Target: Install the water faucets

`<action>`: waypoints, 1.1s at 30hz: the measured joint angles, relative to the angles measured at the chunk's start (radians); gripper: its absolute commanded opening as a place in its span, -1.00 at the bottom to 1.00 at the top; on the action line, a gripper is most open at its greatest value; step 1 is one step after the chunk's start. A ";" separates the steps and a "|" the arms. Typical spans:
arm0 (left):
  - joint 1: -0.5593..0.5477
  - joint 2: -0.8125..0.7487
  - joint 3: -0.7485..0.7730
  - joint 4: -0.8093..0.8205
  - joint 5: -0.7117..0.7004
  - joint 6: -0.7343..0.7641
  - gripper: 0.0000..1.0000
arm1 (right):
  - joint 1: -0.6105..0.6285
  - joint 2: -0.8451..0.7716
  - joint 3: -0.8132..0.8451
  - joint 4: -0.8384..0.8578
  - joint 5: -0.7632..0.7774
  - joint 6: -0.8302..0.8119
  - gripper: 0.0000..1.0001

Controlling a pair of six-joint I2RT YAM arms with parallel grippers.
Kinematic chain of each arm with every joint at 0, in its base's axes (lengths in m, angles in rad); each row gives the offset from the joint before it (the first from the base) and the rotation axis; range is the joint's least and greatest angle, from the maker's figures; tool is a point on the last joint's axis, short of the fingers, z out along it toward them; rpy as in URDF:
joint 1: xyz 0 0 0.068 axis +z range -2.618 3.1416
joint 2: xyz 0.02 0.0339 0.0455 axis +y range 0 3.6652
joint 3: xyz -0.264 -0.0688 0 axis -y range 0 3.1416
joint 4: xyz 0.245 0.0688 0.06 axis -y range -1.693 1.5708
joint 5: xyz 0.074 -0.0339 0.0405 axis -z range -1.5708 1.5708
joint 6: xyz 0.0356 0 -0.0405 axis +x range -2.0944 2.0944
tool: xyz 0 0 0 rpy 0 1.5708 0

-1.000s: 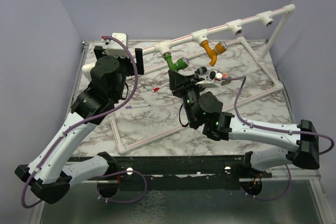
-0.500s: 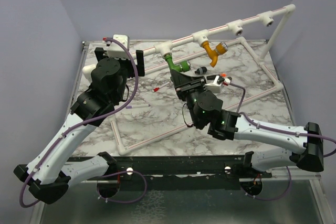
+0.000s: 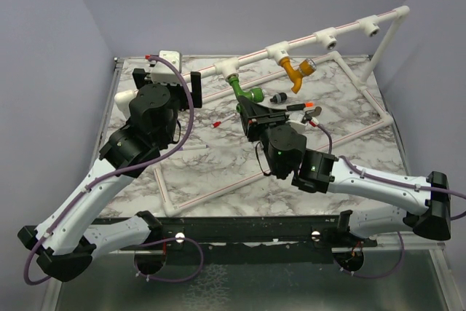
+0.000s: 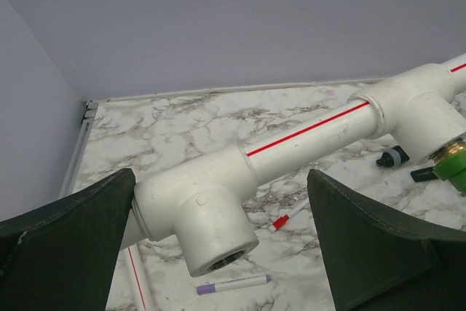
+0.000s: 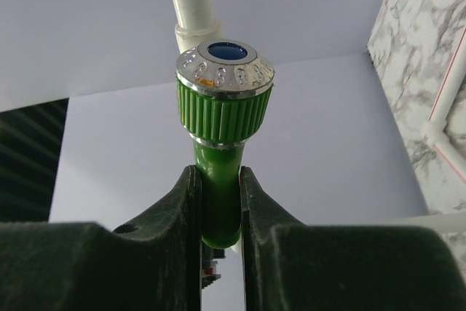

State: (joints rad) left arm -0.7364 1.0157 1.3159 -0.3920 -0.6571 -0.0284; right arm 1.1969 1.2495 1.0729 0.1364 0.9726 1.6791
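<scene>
The green water faucet (image 3: 241, 87) hangs from a T-socket (image 3: 228, 66) of the white red-striped pipe frame (image 3: 342, 33). My right gripper (image 3: 251, 104) is shut on its neck. In the right wrist view both fingers press the green stem (image 5: 219, 202) below the ribbed knob with its silvery blue-centred cap (image 5: 225, 60). The mustard-orange water faucet (image 3: 296, 71) hangs from the neighbouring socket. My left gripper (image 3: 167, 78) is wide open, straddling the leftmost empty T-socket (image 4: 198, 213) without gripping it. The green faucet's brass-threaded base (image 4: 451, 165) shows at the right edge.
A purple pen (image 3: 191, 148) and a red-capped pen (image 3: 221, 121) lie on the marble table inside the frame's base pipes (image 3: 218, 191). A small black part (image 3: 277, 97) and red-tipped pieces (image 3: 306, 105) lie right of the green faucet. Grey walls enclose the table.
My right wrist has rolled while holding the green faucet, whose silvery end has swung lower. The left gripper has barely moved.
</scene>
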 measured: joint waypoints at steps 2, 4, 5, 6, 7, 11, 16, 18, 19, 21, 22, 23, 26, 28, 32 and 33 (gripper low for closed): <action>-0.006 -0.002 -0.002 0.000 -0.010 0.003 0.98 | -0.007 0.000 0.003 -0.018 -0.018 0.068 -0.99; -0.010 -0.005 -0.003 0.000 -0.016 0.005 0.98 | -0.011 0.002 0.007 -0.032 -0.033 0.121 -0.99; -0.013 -0.008 -0.004 -0.001 -0.018 0.006 0.98 | -0.012 0.003 0.009 -0.037 -0.039 0.140 -0.99; -0.017 -0.012 -0.006 -0.004 -0.021 0.007 0.98 | -0.014 0.006 0.013 -0.042 -0.045 0.160 -0.98; -0.020 -0.016 -0.008 -0.005 -0.022 0.007 0.98 | -0.014 0.009 0.017 -0.046 -0.047 0.169 -0.91; -0.029 -0.027 -0.012 -0.011 -0.023 0.007 0.98 | -0.018 0.017 0.030 -0.061 -0.050 0.193 -0.58; -0.047 -0.042 -0.023 -0.039 -0.022 0.001 0.98 | -0.021 0.019 0.033 -0.064 -0.051 0.200 -0.17; -0.052 -0.043 -0.023 -0.048 -0.022 -0.001 0.98 | -0.023 0.020 0.033 -0.072 -0.051 0.203 -0.05; -0.053 -0.043 -0.023 -0.052 -0.022 -0.002 0.98 | -0.026 0.022 0.032 -0.075 -0.051 0.203 -0.01; -0.057 -0.044 -0.024 -0.062 -0.022 -0.004 0.98 | -0.026 0.023 0.029 -0.078 -0.052 0.203 0.05; -0.058 -0.044 -0.026 -0.066 -0.022 -0.005 0.98 | -0.027 0.024 0.027 -0.078 -0.053 0.201 0.09; -0.058 -0.045 -0.028 -0.068 -0.022 -0.006 0.98 | -0.027 0.024 0.025 -0.076 -0.054 0.198 0.12; -0.059 -0.046 -0.032 -0.076 -0.022 -0.010 0.98 | -0.027 0.024 0.016 -0.066 -0.055 0.185 0.25; -0.060 -0.046 -0.035 -0.084 -0.022 -0.014 0.98 | -0.027 0.024 0.004 -0.043 -0.055 0.158 0.30; -0.061 -0.044 -0.040 -0.106 -0.022 -0.019 0.98 | -0.027 0.011 -0.046 0.042 -0.063 0.070 0.36; -0.062 -0.044 -0.041 -0.111 -0.022 -0.020 0.98 | -0.027 0.005 -0.061 0.067 -0.068 0.045 0.37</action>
State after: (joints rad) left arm -0.7982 0.9718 1.2747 -0.5034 -0.6792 -0.0483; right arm 1.1694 1.2549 1.0119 0.2031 0.9047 1.7237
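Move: The right hand still grips the green faucet, whose middle is about 2 cm ahead and 1 cm left of the hand point; its tee is some 6 cm ahead, 3 cm left and 4 cm up, and the orange faucet 5 cm ahead, 9 cm right. The open left hand has the empty end tee about 1 cm left, level fore-and-aft, some 3 cm below, and the green faucet about 13 cm right, 3 cm back, 5 cm below. Right hand rolls left-side-up about 10 degrees, releases the green faucet, sinks; left backs from the pipe, lowers 3 cm. ##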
